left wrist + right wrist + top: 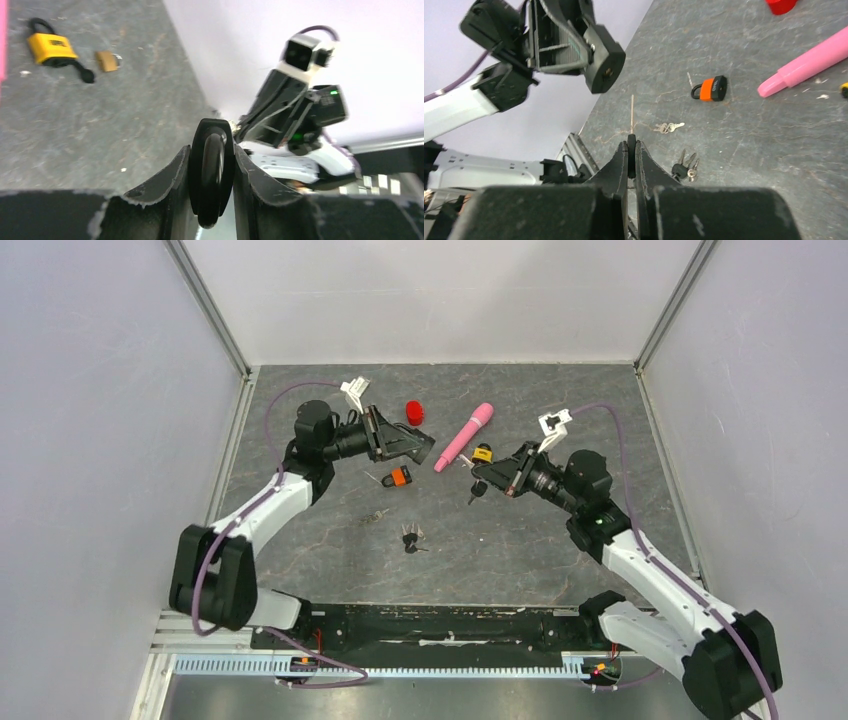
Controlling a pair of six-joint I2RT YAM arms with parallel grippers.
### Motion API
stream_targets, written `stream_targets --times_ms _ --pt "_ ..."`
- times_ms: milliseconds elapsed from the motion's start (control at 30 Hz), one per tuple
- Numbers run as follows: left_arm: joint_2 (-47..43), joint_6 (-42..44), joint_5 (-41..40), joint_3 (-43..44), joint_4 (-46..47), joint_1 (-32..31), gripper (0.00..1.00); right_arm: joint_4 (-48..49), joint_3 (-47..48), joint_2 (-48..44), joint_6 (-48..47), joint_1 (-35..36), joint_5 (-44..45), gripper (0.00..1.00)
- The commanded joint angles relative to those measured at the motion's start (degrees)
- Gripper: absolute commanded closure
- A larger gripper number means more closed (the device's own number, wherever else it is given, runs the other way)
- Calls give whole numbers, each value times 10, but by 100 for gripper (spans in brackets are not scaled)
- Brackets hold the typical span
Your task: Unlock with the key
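My left gripper [211,150] is shut on a black padlock [212,170] and holds it off the table. From the right wrist view, the padlock's [604,60] keyhole end faces my right gripper [631,142]. That gripper is shut on the black head of a key [632,112], whose thin blade points up toward the padlock. The blade tip stops a little short of the keyhole and slightly to its right. In the top view the left gripper [428,448] and the right gripper [490,477] face each other over the middle of the table, a small gap apart.
On the grey table [540,550] lie an orange padlock [400,477], a yellow padlock [483,453], a pink cylinder [463,436], a red cap [414,412], a bunch of black-headed keys [411,538] and small loose keys [379,513]. White walls enclose three sides.
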Motion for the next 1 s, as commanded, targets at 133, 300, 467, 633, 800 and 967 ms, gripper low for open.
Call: stream_targets --times_ms 133,300,467,633,800,967 --pt "141 -483 143 -4 581 24 98 120 39 53 50 13 -92 100" --pt "200 -606 154 49 712 24 98 103 75 76 48 14 -106 100" --pt "202 -606 179 62 712 23 98 111 90 92 66 14 -113 100" --pt "180 -603 192 56 712 21 98 137 123 121 91 40 -123 100" --pt "172 -607 197 62 713 21 98 148 131 122 104 59 -123 100" --pt "166 -605 188 61 712 20 98 153 127 114 115 60 -126 100"
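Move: The left hand holds the black padlock, and the key in the right hand's fingers lies about 15 cm to its right, 4 cm back, roughly level. From the right hand the black padlock is some 14 cm left, 5 cm ahead, level. On the table about 24 cm below the right hand, the yellow padlock lies 19 cm straight ahead, and the pink microphone 24 cm ahead, 5 cm left. Right hand carries the key about 7 cm left and up towards the padlock the left lifts and turns. ##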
